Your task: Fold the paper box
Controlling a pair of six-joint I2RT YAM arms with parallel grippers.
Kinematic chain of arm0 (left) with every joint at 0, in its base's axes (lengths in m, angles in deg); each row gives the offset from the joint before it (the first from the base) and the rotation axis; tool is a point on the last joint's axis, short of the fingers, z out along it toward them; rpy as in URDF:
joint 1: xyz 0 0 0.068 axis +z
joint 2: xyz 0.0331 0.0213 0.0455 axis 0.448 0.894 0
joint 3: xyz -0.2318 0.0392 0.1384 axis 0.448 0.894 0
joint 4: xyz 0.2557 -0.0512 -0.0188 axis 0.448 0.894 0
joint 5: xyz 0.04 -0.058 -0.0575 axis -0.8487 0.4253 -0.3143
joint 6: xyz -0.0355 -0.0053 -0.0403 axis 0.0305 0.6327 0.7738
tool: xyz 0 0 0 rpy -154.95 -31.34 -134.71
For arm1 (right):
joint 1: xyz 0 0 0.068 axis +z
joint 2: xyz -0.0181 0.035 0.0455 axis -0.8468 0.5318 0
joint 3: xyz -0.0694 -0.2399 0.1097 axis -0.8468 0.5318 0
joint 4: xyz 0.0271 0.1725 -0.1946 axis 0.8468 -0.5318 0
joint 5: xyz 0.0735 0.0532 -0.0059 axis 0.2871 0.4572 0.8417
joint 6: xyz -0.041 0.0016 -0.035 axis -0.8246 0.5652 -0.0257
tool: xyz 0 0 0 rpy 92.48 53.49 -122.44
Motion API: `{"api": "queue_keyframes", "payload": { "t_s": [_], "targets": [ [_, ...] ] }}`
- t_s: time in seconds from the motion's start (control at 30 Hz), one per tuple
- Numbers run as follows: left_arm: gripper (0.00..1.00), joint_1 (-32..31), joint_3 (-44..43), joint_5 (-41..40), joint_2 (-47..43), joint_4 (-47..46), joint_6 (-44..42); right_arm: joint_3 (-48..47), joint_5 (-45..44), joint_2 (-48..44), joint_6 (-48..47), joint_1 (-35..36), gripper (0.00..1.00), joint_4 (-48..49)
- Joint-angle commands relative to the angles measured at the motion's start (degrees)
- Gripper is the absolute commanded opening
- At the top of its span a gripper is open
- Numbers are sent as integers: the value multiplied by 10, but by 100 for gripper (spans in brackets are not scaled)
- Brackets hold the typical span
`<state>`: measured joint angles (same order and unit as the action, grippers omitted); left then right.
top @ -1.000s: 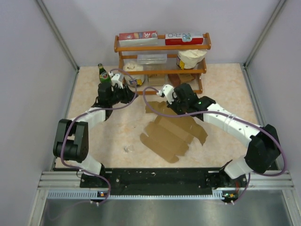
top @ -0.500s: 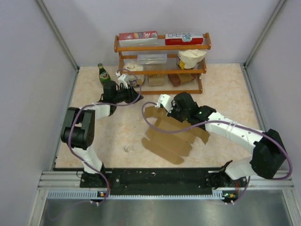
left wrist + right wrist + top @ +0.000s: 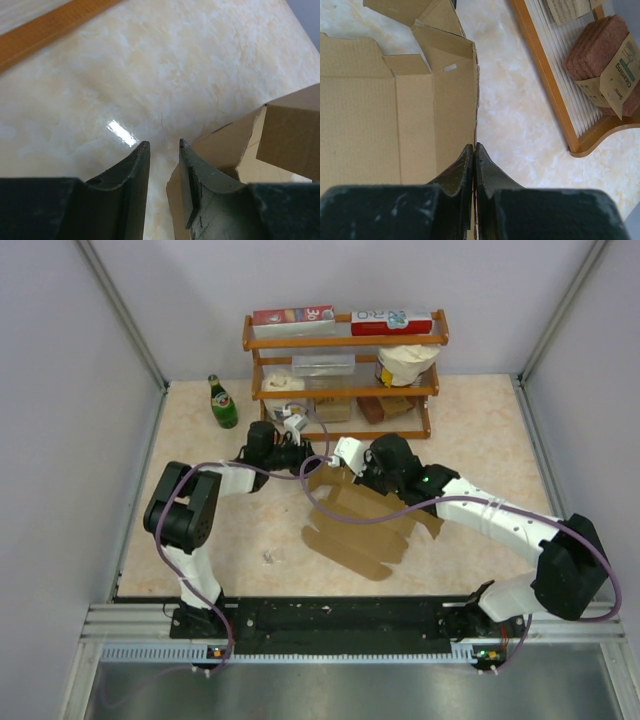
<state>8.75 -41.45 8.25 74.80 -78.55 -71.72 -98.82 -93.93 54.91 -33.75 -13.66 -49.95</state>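
The paper box (image 3: pixel 358 528) is a kraft-brown die-cut sheet lying mid-table, with its far-left panel raised upright. My right gripper (image 3: pixel 346 458) is shut on the top edge of that raised panel. In the right wrist view the fingers (image 3: pixel 474 146) pinch the thin cardboard wall, and the box's inner face (image 3: pixel 370 110) spreads to the left. My left gripper (image 3: pixel 303 447) hovers just left of the raised corner. In the left wrist view its jaws (image 3: pixel 163 145) stand a little apart over bare table with nothing between them. A cardboard flap (image 3: pixel 290 130) sits just beyond the right finger.
A wooden shelf rack (image 3: pixel 345 392) stands at the back with red-and-white cartons (image 3: pixel 293 317) on top and brown scrub pads (image 3: pixel 605 50) on a lower tier. A green bottle (image 3: pixel 222 403) stands left of it. A small scrap (image 3: pixel 270 557) lies on the table. Enclosure walls close both sides.
My left arm has swung right, from beside the green bottle to the raised corner of the box. The right gripper kept its grip and stayed almost in place.
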Motion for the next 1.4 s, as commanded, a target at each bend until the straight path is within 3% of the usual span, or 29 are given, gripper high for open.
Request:
{"api": "queue_keyframes", "payload": {
  "t_s": [0.0, 0.27, 0.5, 1.37],
  "targets": [
    [34, -3, 21, 28, -4, -34, -18, -12, -15, -9, -6, 7, 0, 30],
    [35, -8, 75, 52, -25, -80, -19, -12, -19, 1, -4, 7, 0, 37],
    [35, -9, 124, 63, -36, -175, 9, 0, -15, -1, -9, 7, 0, 43],
    [38, -10, 166, 130, 10, -378, 69, 78, -28, -2, -61, 14, 0, 114]
  ]
}}
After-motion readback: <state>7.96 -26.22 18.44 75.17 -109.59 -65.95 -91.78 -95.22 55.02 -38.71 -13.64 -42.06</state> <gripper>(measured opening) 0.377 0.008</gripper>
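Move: Just off the left fingers, the box's end flap lies some 4 cm back and 3 cm to the right, about level with them. The right gripper, pinching the raised panel's edge, is about 11 cm right, 4 cm back and 5 cm up from the left hand; the rack's front rail is roughly 7 cm ahead, 8 cm right and 8 cm below. From the right hand, the flap is about 8 cm left, level fore-and-aft, and 3 cm lower. Sweeping back about 5 cm while dipping some 3 cm, the left hand brings its part-open fingers round behind the end flap, pushing it in across the end of the box, then rises nearly 4 cm with the fingertips tilting up. The right hand keeps its pinch on the raised panel's edge, staying nearly still before lowering it about 3 cm. ##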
